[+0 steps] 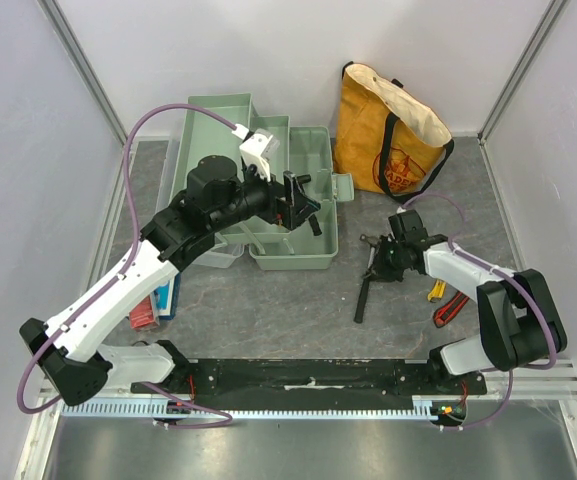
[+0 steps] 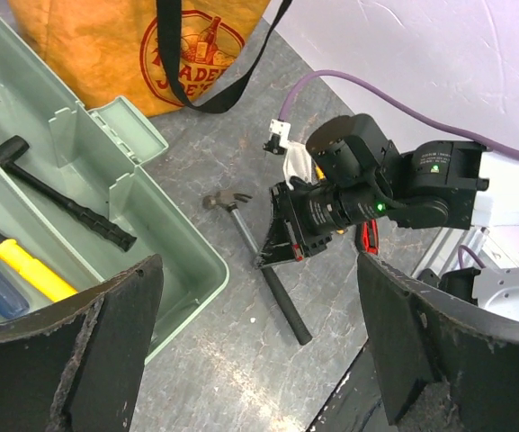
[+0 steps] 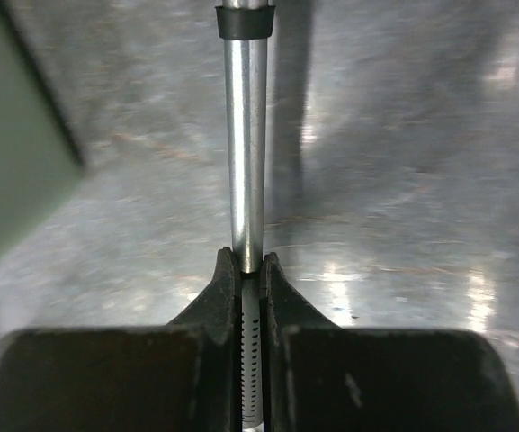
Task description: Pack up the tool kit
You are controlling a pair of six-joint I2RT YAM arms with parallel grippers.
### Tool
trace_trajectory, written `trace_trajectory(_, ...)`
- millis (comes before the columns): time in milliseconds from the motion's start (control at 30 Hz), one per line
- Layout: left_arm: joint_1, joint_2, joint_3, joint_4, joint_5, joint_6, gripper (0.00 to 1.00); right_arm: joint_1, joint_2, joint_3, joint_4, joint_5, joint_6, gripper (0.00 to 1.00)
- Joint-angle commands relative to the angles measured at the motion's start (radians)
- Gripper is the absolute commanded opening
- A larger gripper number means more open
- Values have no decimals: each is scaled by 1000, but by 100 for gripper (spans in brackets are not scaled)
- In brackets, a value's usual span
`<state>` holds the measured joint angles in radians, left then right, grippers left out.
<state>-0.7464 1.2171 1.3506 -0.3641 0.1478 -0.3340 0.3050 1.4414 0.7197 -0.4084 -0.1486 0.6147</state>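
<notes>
The sage-green toolbox (image 1: 293, 262) lies open at the back left. Its tray (image 2: 165, 238) holds a black-handled hammer (image 2: 70, 207) and a yellow-handled screwdriver (image 2: 30, 265). A second hammer (image 1: 362, 300) with a steel shaft and black grip is held just above the grey tabletop to the right of the box. My right gripper (image 1: 378, 262) is shut on that shaft (image 3: 246, 135), just above the black grip. My left gripper (image 1: 303, 205) hovers over the box's right end, open, with nothing between its fingers (image 2: 106, 351).
A mustard-yellow tote bag (image 1: 388, 130) stands at the back right. Red-handled pliers (image 1: 450, 308) and a small yellow tool (image 1: 435, 291) lie by the right arm. Red and blue packets (image 1: 148, 310) lie at the left. Pale walls close in the table.
</notes>
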Motion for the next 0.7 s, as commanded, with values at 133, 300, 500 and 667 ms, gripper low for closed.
trace_trajectory(133,4,-13,8,16,30,32,92,-84,-107,-80,382,-436,374,0)
trace_trajectory(300,2,-28,10,11,15,35,92,-118,-174,-100,491,-454,465,0)
trace_trajectory(500,4,-37,15,2,1,35,92,-139,-223,-154,672,-488,620,0)
trace_trajectory(667,2,-56,16,-9,-17,36,92,-139,-257,-83,601,-435,521,0)
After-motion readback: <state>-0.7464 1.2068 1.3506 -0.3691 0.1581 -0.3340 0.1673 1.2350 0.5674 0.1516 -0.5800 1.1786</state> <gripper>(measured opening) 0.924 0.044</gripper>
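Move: The right hand holds the hammer low over the table; the tool box's right-hand deep compartment lies about 14 cm ahead, 12 cm to its left and 3 cm above. The black mallet lies in it at about 14 cm ahead and 12 cm left, and the orange bag stands roughly 22 cm ahead and 3 cm right. From the raised left hand, that compartment is some 12 cm ahead, straight in line sideways, and 31 cm below. Right hand lifts the pinched hammer 12 cm, drifting forward-left towards the tool box, rolling fingers 45 degrees to point left. ##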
